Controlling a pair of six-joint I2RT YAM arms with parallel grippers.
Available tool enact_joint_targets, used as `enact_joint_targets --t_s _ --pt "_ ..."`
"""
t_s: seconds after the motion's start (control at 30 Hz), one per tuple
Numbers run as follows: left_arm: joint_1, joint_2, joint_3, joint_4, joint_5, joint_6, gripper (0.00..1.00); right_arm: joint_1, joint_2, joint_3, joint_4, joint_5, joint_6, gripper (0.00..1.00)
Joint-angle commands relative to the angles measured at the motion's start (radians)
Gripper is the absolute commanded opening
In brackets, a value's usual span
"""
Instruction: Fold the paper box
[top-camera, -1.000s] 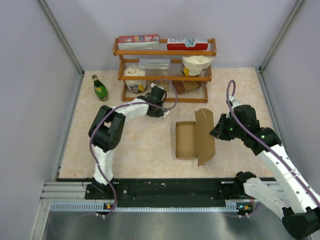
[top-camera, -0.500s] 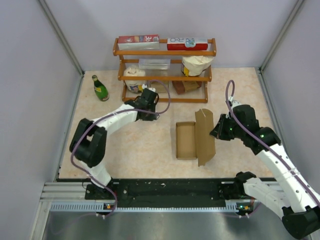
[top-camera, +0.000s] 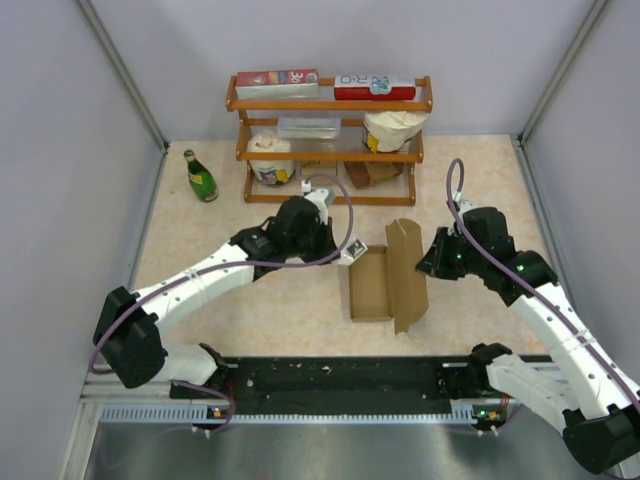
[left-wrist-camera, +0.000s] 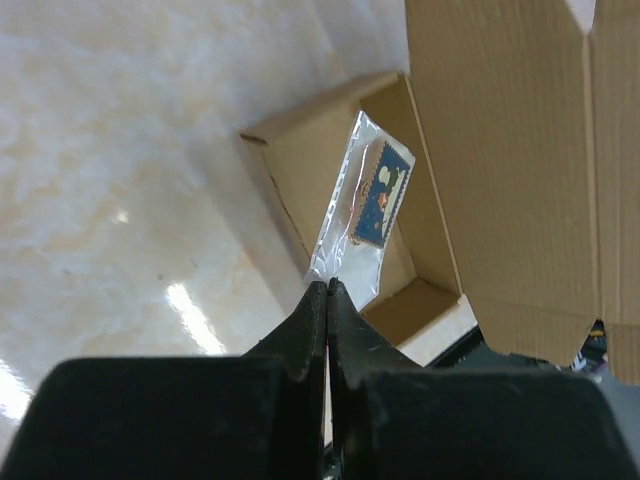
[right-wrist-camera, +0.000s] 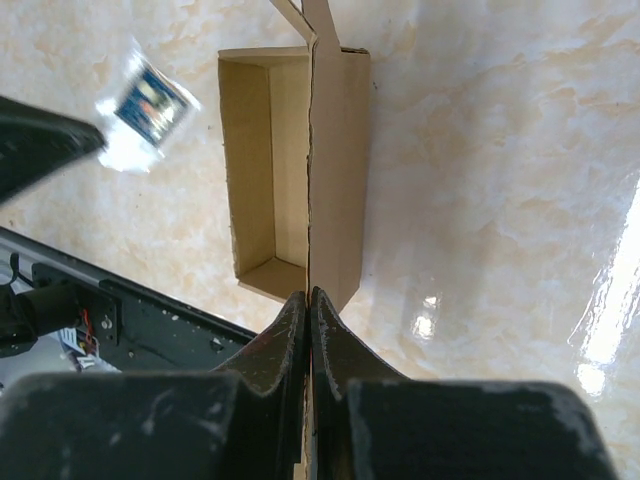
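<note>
The paper box (top-camera: 368, 285) lies open as a shallow brown tray right of the table's middle, its lid (top-camera: 407, 270) standing up along the right side. My right gripper (top-camera: 429, 262) is shut on the lid's thin edge; in the right wrist view its tips (right-wrist-camera: 308, 296) pinch the upright lid (right-wrist-camera: 338, 170). My left gripper (top-camera: 342, 254) hangs at the tray's far left corner, shut on a clear plastic packet (left-wrist-camera: 365, 205) with a small blue card inside. The packet (right-wrist-camera: 145, 110) hangs above the table just left of the tray (right-wrist-camera: 250, 170).
A wooden shelf (top-camera: 330, 105) at the back carries red-and-white cartons, white tubs and small brown blocks. A green bottle (top-camera: 200, 175) stands at the back left. The black rail (top-camera: 350, 380) runs along the near edge. Grey walls close both sides.
My left arm has swung from the shelf over to the tray's far left corner, bringing the packet along. My right gripper still holds the lid, shifted slightly left.
</note>
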Motion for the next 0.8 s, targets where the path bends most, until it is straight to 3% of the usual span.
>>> enact_joint_targets --t_s 0.0,0.17,0.27,0.3,0.37,0.5,0.77 --pt "-0.084 -0.008 -0.062 0.067 0.018 -0.102 0.0 -0.008 -0.005 0.007 0.057 -0.023 -0.006 0.0" --pt "-0.144 0.048 -0.091 0.113 0.0 -0.168 0.0 -0.008 -0.005 0.011 0.057 -0.025 -0.004 0.0" --pt "-0.164 0.073 -0.11 0.19 0.036 -0.2 0.1 -0.008 -0.003 0.008 0.058 -0.028 -0.003 0.0" --pt "-0.168 0.081 -0.116 0.213 0.055 -0.212 0.15 -0.008 -0.003 0.007 0.057 -0.029 -0.003 0.0" --pt "-0.173 0.096 -0.122 0.247 0.081 -0.226 0.34 -0.008 -0.003 0.002 0.057 -0.029 -0.006 0.0" --pt "-0.174 0.095 -0.121 0.247 0.092 -0.223 0.5 -0.008 -0.002 -0.001 0.057 -0.034 -0.024 0.0" --pt "-0.141 -0.141 -0.038 0.066 -0.077 -0.091 0.57 -0.008 0.059 0.036 0.035 -0.101 -0.119 0.0"
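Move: The left hand, holding the small clear packet in shut fingers, has the open paper box about 8 cm to its right, 1 cm back and some 15 cm below. The raised lid panel stands along the box's right side, its middle roughly 16 cm right of this hand, level with it and 8 cm down. From the right hand, shut on the lid's outer edge, the box lies about 11 cm left, 1 cm ahead and 15 cm below. Back, right and down, about 6 cm each way, the left hand carries the packet over the near half of the box, its fingers tipping some 10 degrees further down. As it slows there, the fingers open to about half and let go of the packet, and then the hand starts to rise again. The right hand keeps its hold on the lid edge, almost still. ##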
